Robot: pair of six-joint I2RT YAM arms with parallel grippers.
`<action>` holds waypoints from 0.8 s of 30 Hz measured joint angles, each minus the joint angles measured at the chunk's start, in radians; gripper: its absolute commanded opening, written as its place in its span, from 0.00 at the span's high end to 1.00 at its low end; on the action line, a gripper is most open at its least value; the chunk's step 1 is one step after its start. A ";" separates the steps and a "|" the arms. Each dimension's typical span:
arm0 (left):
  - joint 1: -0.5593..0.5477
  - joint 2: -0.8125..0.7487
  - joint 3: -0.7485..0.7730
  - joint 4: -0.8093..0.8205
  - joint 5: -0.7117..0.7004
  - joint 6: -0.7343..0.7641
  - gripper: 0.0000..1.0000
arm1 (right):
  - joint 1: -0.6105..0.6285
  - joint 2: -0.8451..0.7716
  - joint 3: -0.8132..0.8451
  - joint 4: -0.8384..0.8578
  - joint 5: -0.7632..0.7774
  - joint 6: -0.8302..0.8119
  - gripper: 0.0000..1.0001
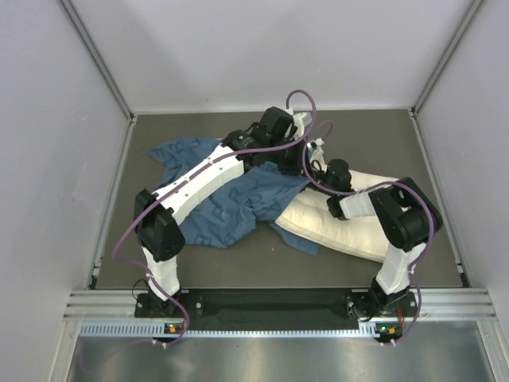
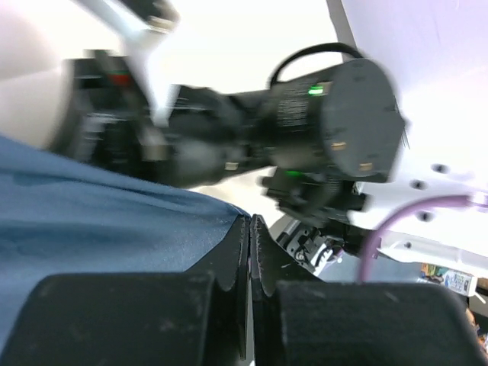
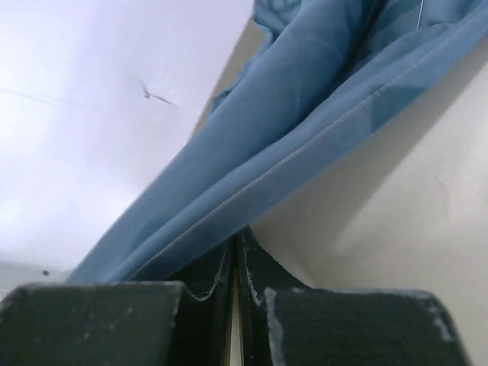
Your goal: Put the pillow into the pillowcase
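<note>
The blue pillowcase lies crumpled on the mat at centre-left, one edge lifted toward both grippers. Right of it the cream pillow lies flat, its left end under the blue cloth. My left gripper is shut, and in its wrist view the pillowcase runs up to the closed tips. My right gripper sits close beside it. The right wrist view shows it shut on a hemmed fold of pillowcase, with the pillow just to the right.
Grey walls enclose the dark mat on three sides. The right arm's black wrist fills the left wrist view at close range. Purple cables loop above both wrists. A metal rail runs along the near edge.
</note>
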 measured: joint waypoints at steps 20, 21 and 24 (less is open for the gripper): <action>-0.097 -0.016 -0.029 0.010 -0.106 -0.011 1.00 | 0.034 0.041 0.089 -0.015 0.145 0.288 1.00; -0.097 -0.039 -0.072 0.014 -0.108 -0.011 1.00 | 0.029 0.020 0.101 -0.078 0.148 0.290 1.00; -0.109 -0.103 -0.186 0.014 -0.107 -0.010 1.00 | 0.012 -0.045 0.143 -0.239 0.155 0.268 1.00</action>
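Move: Left hand, shut on the pillowcase's hem: the pillow's near left corner lies about 6 cm back, 4 cm to its left and 20 cm below. The case's loose near flap is some 14 cm back and 5 cm right, and the main heap of the pillowcase about 24 cm left, level fore and aft, both on the table. From the right hand, shut at the mouth, that pillow corner is some 10 cm back, 8 cm left and 10 cm lower. Drawing the pinched hem back and slightly right, the left hand pauses, then pulls farther back and down over the pillow's left end, ending some 5 cm back and 3 cm lower. Beside the hem, the shut right hand noses 2 cm left, then goes forward and up about 3 cm each, fingers tipping roughly 15 degrees. ##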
